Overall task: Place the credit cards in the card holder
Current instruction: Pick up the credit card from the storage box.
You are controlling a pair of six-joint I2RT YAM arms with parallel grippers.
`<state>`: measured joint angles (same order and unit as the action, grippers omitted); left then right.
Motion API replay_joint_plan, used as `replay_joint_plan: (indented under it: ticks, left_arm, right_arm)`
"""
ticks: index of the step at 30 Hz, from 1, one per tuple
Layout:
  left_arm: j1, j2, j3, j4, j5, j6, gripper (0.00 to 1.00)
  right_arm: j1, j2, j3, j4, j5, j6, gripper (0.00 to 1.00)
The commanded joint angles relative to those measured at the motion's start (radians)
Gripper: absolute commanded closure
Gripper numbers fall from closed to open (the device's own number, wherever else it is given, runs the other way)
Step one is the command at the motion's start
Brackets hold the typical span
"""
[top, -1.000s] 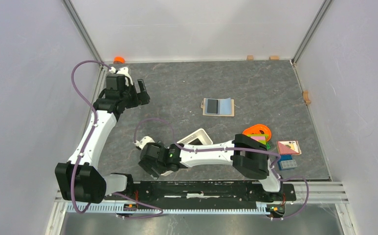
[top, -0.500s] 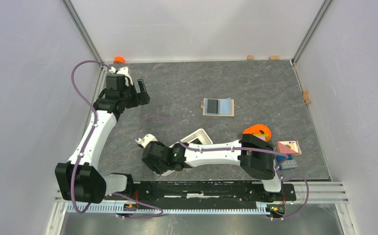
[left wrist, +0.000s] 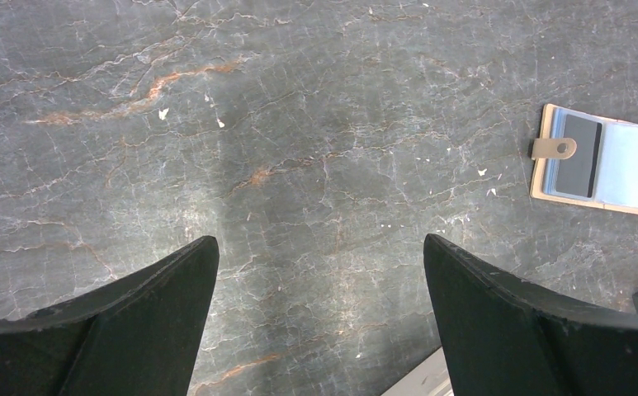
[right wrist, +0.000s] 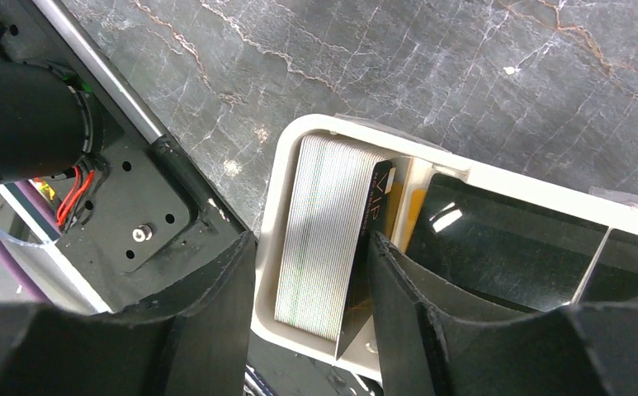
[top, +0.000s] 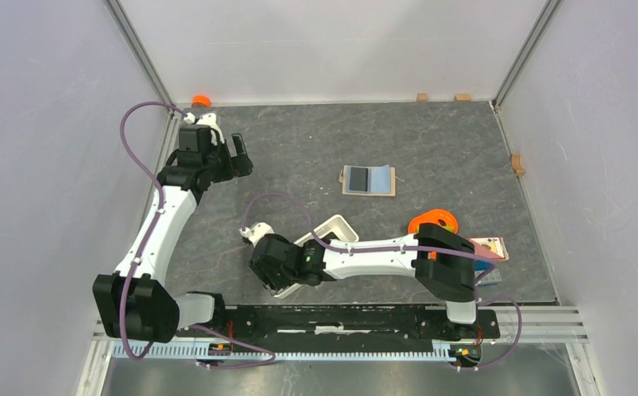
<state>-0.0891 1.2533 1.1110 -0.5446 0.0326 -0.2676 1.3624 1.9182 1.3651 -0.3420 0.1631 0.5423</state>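
A stack of credit cards point(right wrist: 328, 231) stands on edge in the end compartment of a white tray point(right wrist: 282, 165), with a black card point(right wrist: 380, 206) on the stack's right side. My right gripper point(right wrist: 311, 243) is down over that end. One finger is outside the tray wall and the other is beside the black card, half closed round them with nothing lifted. From above, the wrist covers the tray's point(top: 332, 227) near end and the right gripper point(top: 276, 276). The tan card holder point(top: 368, 180) lies open further back with a dark card in a sleeve. My left gripper point(top: 237, 155) hovers open at the far left, over bare table point(left wrist: 319, 239), card holder point(left wrist: 600, 159) to its right.
An orange bowl point(top: 435, 221) and coloured blocks point(top: 487, 247) sit right of the tray. The black base rail point(top: 340, 318) runs along the near edge, close under the right gripper point(right wrist: 134, 223). Small wooden blocks point(top: 422, 96) and an orange cap point(top: 201, 101) lie at the back edge.
My right wrist has shifted a little right and away from the rail, over the tray's near end, and its jaws have narrowed. The left arm has not moved.
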Motion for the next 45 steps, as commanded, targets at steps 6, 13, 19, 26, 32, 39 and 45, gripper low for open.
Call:
replay_joint_plan:
  ticks: [6, 13, 19, 26, 32, 39, 45]
  left_arm:
    - [0.006, -0.009, -0.004, 0.021, 0.004, 0.021, 0.00]
    - [0.005, -0.008, -0.002, 0.021, 0.003, 0.021, 0.00]
    - [0.006, -0.009, -0.003, 0.022, 0.004, 0.022, 0.00]
    - [0.006, -0.008, -0.003, 0.021, 0.009, 0.021, 0.00]
    - [0.006, -0.007, -0.003, 0.021, 0.012, 0.021, 0.00]
    - [0.006, -0.005, -0.004, 0.021, 0.012, 0.021, 0.00]
    - [0.006, -0.004, -0.004, 0.022, 0.012, 0.021, 0.00]
  right_arm:
    - [-0.031, -0.055, -0.060, 0.090, -0.130, 0.051, 0.45]
    - [-0.048, -0.078, -0.101, 0.128, -0.160, 0.070, 0.45]
    - [-0.056, -0.081, -0.122, 0.147, -0.195, 0.080, 0.54]
    - [-0.063, -0.099, -0.138, 0.153, -0.194, 0.087, 0.63]
    - [-0.067, -0.108, -0.153, 0.158, -0.194, 0.091, 0.77]
    - [-0.071, -0.120, -0.159, 0.159, -0.192, 0.092, 0.85]
    - [-0.077, -0.140, -0.172, 0.158, -0.183, 0.091, 0.91]
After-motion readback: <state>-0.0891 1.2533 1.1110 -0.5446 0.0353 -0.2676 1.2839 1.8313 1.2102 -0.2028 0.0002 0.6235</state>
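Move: Just forward of the right fingertips and to their right, about 1 cm each way and 2 cm lower, the VIP credit card stands in the storage box. The white card stack sits directly beneath the hand; the black cards in the next compartment are some 7 cm right and 4 cm ahead. The open card holder lies about 23 cm right and 24 cm ahead. From the left hand, the VIP card is roughly 25 cm back, 11 cm right and 16 cm lower. Shifting about 1 cm to the right off the white stack towards the VIP card, the right hand keeps nearly the same height while its wrist tilts some 10 degrees, so the fingers point more left and less forward. After staying about half open, the fingers close to nearly shut, bringing their tips together around the VIP card's edge. ##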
